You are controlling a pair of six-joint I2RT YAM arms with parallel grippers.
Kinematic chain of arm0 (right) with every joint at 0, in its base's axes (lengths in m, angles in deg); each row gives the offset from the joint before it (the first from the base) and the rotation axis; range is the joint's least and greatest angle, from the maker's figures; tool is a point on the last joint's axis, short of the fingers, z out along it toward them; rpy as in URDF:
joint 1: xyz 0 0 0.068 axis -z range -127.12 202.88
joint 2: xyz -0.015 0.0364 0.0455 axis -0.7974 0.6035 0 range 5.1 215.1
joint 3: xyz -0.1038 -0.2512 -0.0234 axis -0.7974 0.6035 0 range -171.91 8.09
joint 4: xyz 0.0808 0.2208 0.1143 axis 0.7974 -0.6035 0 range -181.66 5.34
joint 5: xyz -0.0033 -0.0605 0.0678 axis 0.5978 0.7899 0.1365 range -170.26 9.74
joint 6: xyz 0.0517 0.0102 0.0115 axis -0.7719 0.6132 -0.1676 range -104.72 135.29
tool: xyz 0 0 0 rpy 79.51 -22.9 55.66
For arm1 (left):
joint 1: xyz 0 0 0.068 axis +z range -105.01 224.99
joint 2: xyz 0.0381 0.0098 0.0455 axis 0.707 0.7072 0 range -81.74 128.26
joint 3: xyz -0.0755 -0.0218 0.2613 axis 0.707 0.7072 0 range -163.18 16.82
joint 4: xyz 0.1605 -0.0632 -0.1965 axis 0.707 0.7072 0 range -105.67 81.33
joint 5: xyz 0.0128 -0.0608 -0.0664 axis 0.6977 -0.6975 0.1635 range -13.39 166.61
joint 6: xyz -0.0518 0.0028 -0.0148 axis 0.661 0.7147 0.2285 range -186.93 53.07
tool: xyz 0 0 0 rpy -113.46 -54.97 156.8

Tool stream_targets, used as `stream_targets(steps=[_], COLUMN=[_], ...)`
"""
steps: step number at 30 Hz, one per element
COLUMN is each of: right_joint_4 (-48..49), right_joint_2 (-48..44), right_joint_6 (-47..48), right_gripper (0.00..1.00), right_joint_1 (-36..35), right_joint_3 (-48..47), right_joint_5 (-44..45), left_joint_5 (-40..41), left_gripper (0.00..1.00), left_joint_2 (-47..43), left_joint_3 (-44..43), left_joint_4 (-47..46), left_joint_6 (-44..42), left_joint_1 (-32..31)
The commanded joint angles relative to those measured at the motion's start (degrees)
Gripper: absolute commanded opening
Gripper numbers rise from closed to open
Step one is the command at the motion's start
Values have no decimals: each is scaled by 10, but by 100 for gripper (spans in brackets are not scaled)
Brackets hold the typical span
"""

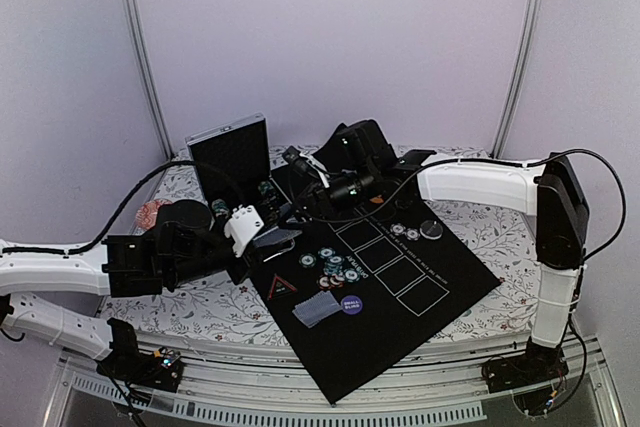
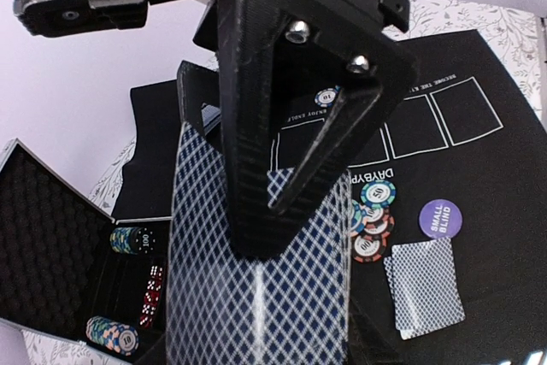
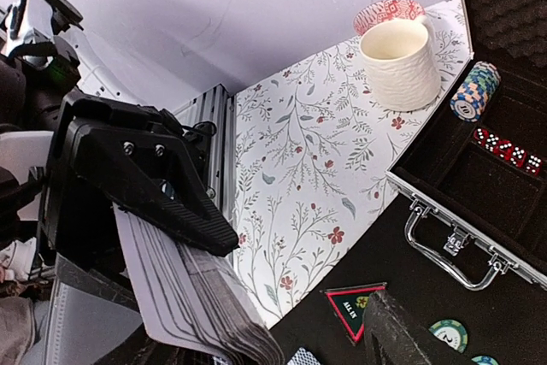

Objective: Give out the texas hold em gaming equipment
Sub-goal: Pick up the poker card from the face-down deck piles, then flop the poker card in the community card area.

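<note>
My left gripper (image 1: 272, 239) is shut on a deck of grey-blue-backed playing cards (image 2: 256, 297), held above the mat's left edge; the deck also shows in the right wrist view (image 3: 188, 297). My right gripper (image 1: 300, 197) reaches over the deck's far end. One of its fingers (image 3: 402, 339) shows wide of centre, and the jaws stand open with the deck's far end between them. On the mat lie a cluster of teal, red and white chips (image 1: 335, 265), a few dealt cards (image 1: 318, 310), a purple button (image 1: 351, 303), a red-edged triangle (image 1: 281, 285), more chips (image 1: 405, 233) and a dark button (image 1: 431, 229).
The black mat (image 1: 400, 337) with white rectangles covers the table's middle. The open silver case (image 1: 228, 152) stands at the back left, with chip stacks (image 2: 128, 239) and red dice (image 2: 152, 292) inside. A white mug (image 3: 397, 61) stands left of the case.
</note>
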Motion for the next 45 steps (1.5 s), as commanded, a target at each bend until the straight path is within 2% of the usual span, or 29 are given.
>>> stream_targets(steps=[1,8,17,19,20,22,38,42,45], right_joint_4=[-49,-60,-92,-100,-102,-109,-186,-212,-234], right_joint_2=[6,-17,-41,-44,-46,-52,-135,-149,-128], right_joint_6=[15,18,35,35,35,35,102,121,123], right_gripper=[61,43,29,21,13,4,2,2,2], right_joint_1=[5,9,11,10,11,12,79,107,125], right_joint_3=[-19,-2,-2,-4,-5,-6,-14,-21,-31], right_joint_5=[21,26,60,62,65,72,96,158,233], left_joint_5=[-7,-1,4,4,5,5,11,13,14], left_gripper=[39,38,38,38,38,38,38,38,38], left_joint_2=[-10,-15,-15,-15,-16,-16,-19,-22,-25], left_joint_3=[-3,3,4,4,4,4,5,8,9], left_joint_4=[-22,-20,-12,-12,-12,-11,-1,-1,-1], left_joint_6=[-4,-2,3,3,4,4,5,6,8], left_joint_1=[-5,-5,-6,-5,-5,-6,-6,-6,-6])
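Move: The right hand's open fingers are already at the far end of the face-down deck gripped by the left hand; the deck's middle lies about 2 cm back, 2 cm left and 1 cm below the right hand. Some 15 cm below, the loose chip pile is 3 cm back and 8 cm right, the ALL IN triangle 7 cm back and 2 cm left, and the chip case 7 cm ahead and 7 cm left. From the left hand, the deck's middle is roughly 3 cm ahead, 3 cm right and 1 cm lower. Pinching the top card at the deck's far end, the right fingers go from well open to shut while the hand eases about 2 cm right; then it speeds up and draws the card off to the right, forward and up, ending some 11 cm right of its start and swinging about 15 degrees clockwise. The left hand stays put and keeps its grip on the deck. ##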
